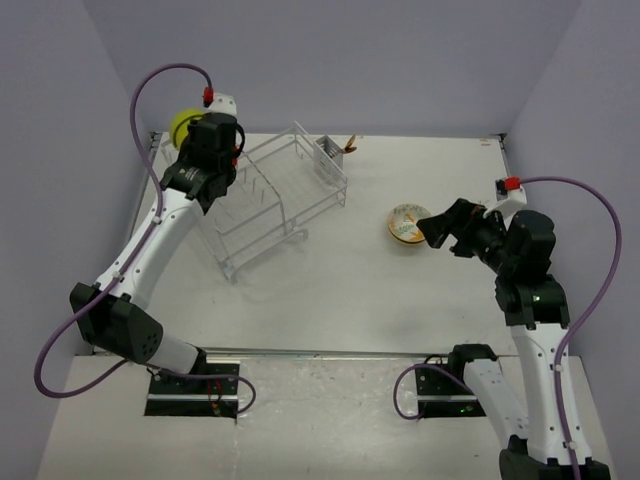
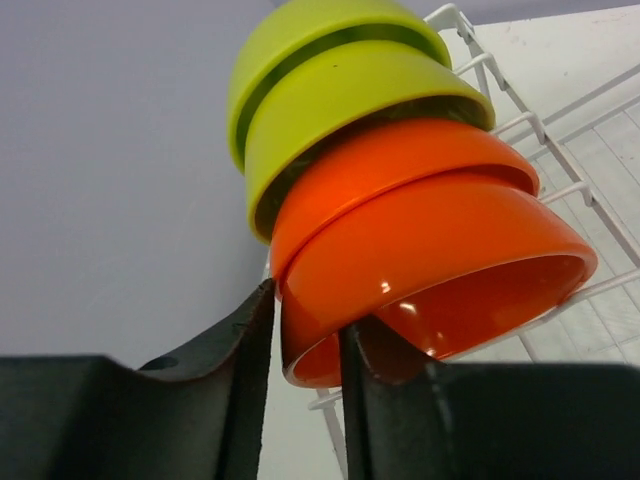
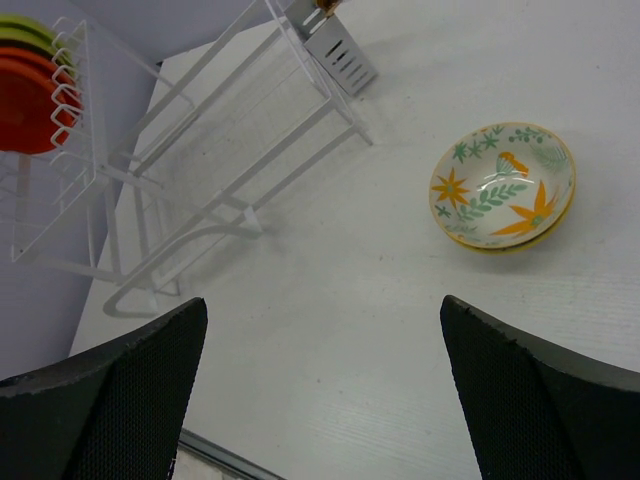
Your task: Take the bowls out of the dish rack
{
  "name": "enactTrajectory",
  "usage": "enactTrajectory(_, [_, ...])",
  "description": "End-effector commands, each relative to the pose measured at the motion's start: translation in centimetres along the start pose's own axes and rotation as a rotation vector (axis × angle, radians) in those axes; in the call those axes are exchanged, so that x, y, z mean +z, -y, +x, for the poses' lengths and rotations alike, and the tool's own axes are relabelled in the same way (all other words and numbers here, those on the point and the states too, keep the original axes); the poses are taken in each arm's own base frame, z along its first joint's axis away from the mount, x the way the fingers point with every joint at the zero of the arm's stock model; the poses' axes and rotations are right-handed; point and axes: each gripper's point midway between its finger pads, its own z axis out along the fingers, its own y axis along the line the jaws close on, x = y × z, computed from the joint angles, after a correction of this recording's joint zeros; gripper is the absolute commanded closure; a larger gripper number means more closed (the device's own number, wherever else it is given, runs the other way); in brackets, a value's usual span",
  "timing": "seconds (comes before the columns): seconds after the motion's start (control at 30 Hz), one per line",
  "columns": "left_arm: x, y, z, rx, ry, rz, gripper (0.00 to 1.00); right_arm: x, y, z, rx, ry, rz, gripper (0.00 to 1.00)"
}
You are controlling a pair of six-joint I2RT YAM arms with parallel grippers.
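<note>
The white wire dish rack (image 1: 280,190) stands at the far left of the table. A stack of bowls rests at its far left end: lime-green (image 2: 340,90) at the back, then two glossy orange ones (image 2: 400,160). My left gripper (image 2: 310,305) straddles the rim of the nearest orange bowl (image 2: 440,240), one finger outside and one inside, closing on it. In the top view the left gripper (image 1: 210,150) hides the orange bowls, and only the lime-green bowl (image 1: 183,125) shows. The cream leaf-patterned bowl (image 1: 408,222) sits upright on the table. My right gripper (image 1: 438,228) hovers beside it, open and empty.
A small grey cutlery basket (image 1: 330,160) hangs on the rack's right end with a brown-handled utensil in it. The purple wall is close behind the rack's left end. In the right wrist view the cream bowl (image 3: 503,185) lies right of the rack (image 3: 215,130).
</note>
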Motion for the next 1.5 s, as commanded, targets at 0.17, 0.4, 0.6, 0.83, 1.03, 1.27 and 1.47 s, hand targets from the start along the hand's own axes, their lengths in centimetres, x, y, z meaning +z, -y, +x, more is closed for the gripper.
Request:
enactTrajectory(0.17, [-1.4, -0.1, -2.1, -0.067, 0.068, 0.049, 0.96, -2.3, -3.6, -2.3, -0.026, 0.099, -0.129, 0.01])
enactTrajectory(0.4, [-4.2, -1.8, -4.0, -0.127, 0.144, 0.063, 1.00, -3.3, -5.4, -2.5, -0.016, 0.112, -0.209, 0.01])
enactTrajectory(0.6, [-5.5, -2.0, -4.6, -0.167, 0.169, 0.114, 1.00, -3.8, -6.2, -2.9, -0.012, 0.124, -0.238, 0.01])
enactTrajectory(0.83, [-10.3, 3.5, -6.8, -0.314, 0.227, 0.552, 1.00, -2.9, -9.8, -2.5, -0.023, 0.028, -0.343, 0.01])
enactTrajectory(1.03, [-18.3, 10.2, -10.0, -0.359, 0.309, 0.960, 1.00, 0.6, -13.9, -2.3, -0.182, -0.024, -0.246, 0.01])
enactTrajectory(1.27, [-21.8, 19.4, -7.2, -0.241, 0.224, 1.073, 1.00, 4.5, -12.3, -2.7, -0.356, 0.043, 0.049, 0.01])
enactTrajectory(1.47, [-24.0, 22.3, -5.4, -0.215, 0.208, 1.132, 1.00, 6.1, -8.2, -0.6, -0.415, 0.015, 0.227, 0.58])
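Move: The front orange bowl stands in the rack with its near-left rim already between the left fingers, its middle about 4 cm right and 2 cm ahead of that hand, level with it. The other orange bowl nests some 5 cm ahead, 2 cm right; the green bowls about 8 cm ahead, 1 cm left. From the right hand the front orange bowl lies about 46 cm left, 17 cm ahead, 2 cm up; the patterned bowls straight ahead 13 cm, 20 cm below. Closing first, the left hand pinches the orange bowl's rim, lifts back and up about 4 cm, then sweeps right nearly 30 cm and back 12, dipping at the end while turning clockwise some 50 degrees and rolling right side up. The open right hand backs and rises, swings left to meet the bowl, then eases forward and down, starting to close around its right rim. ##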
